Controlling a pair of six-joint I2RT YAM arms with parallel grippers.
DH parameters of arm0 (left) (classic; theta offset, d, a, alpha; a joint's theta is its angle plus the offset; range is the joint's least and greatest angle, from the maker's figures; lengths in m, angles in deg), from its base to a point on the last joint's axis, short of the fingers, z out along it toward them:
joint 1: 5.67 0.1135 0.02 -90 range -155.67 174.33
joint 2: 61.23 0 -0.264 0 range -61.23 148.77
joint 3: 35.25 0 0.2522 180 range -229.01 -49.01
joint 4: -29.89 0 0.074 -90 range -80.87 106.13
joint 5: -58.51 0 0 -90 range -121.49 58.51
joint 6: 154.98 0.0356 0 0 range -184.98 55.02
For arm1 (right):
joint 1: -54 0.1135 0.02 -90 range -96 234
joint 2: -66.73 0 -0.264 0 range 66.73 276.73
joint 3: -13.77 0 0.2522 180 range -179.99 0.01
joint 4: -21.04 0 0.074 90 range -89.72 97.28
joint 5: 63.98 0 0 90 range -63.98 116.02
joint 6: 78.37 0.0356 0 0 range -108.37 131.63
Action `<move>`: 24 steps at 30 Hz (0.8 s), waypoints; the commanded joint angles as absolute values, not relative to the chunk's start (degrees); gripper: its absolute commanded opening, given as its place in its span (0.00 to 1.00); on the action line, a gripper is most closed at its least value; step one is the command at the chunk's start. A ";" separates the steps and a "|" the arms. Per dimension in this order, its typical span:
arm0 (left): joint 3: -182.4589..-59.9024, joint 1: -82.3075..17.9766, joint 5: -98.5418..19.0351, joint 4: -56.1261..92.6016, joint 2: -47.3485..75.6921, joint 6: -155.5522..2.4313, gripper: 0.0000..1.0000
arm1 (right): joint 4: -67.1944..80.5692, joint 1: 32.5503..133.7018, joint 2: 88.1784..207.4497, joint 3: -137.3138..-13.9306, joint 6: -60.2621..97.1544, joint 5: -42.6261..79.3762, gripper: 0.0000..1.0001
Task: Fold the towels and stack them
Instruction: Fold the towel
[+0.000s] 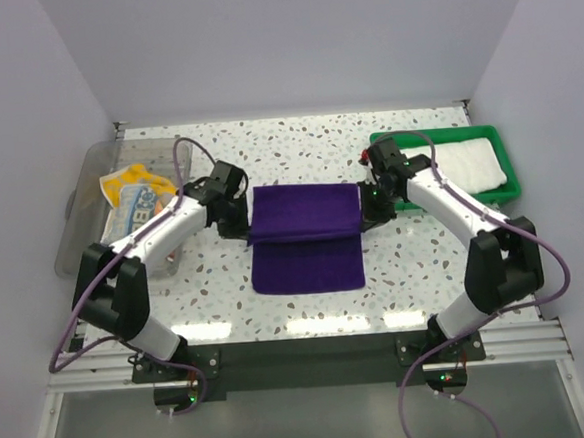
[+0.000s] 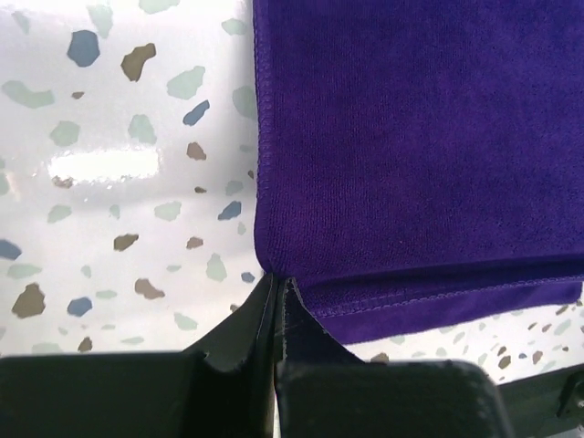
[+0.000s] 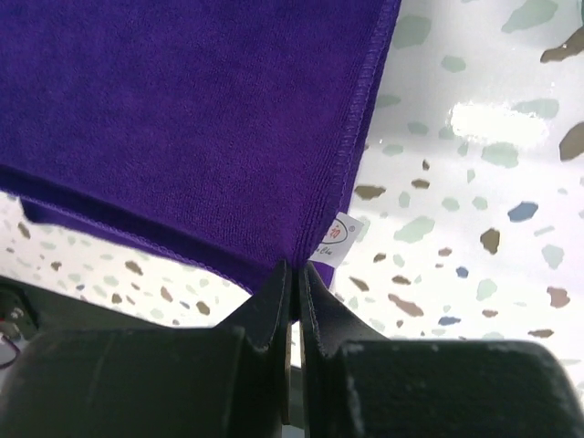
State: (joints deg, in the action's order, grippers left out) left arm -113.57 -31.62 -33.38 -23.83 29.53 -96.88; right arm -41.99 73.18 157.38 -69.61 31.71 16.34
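The deep purple towel (image 1: 306, 236) lies in the middle of the table, its far half raised and doubled over the near half. My left gripper (image 1: 245, 228) is shut on the towel's left corner (image 2: 301, 274), pinched between the fingertips (image 2: 276, 279). My right gripper (image 1: 365, 220) is shut on the right corner (image 3: 274, 246), next to a small white label (image 3: 336, 239). The plain white towel (image 1: 474, 164) lies folded in a green tray (image 1: 436, 134) at the right. The pale lettered towel (image 1: 138, 193) lies crumpled in a clear bin (image 1: 83, 209) at the left.
White walls close in the speckled table (image 1: 297, 148) on the left, back and right. The bin stands just outside my left arm and the tray just outside my right arm. An aluminium rail (image 1: 301, 351) runs along the near edge.
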 commanded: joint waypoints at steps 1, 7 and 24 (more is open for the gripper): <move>-114.76 -31.59 -30.87 -30.18 23.50 -95.66 0.00 | -46.94 74.47 151.12 -67.42 32.63 16.88 0.00; -105.72 -35.02 -34.04 -30.19 19.01 -95.83 0.00 | -45.72 76.32 145.31 -55.74 36.15 15.91 0.00; -90.32 -40.03 -34.92 -20.95 21.65 -99.26 0.00 | -35.43 76.41 147.59 -40.86 41.60 16.70 0.00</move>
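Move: I hold the purple towel's far edge pinched in both hands. My left hand goes for the near left corner of the layer still lying flat, about 11 cm back, 1 cm right and 7 cm below; my right hand for the near right corner, roughly 11 cm back, 1 cm left and 8 cm below. From my right hand the towel's fold lies some 16 cm ahead and 13 cm left, the green bin about 16 cm ahead and 21 cm right. With fingers still shut on the towel's edge, I carry both hands back towards my base, about 12 cm, over the flat layer to its near edge. They lift a couple of centimetres first, then sink well below their starting height, slowing as they lower the edge, while both wrists tip the fingertips back some 10 degrees. ##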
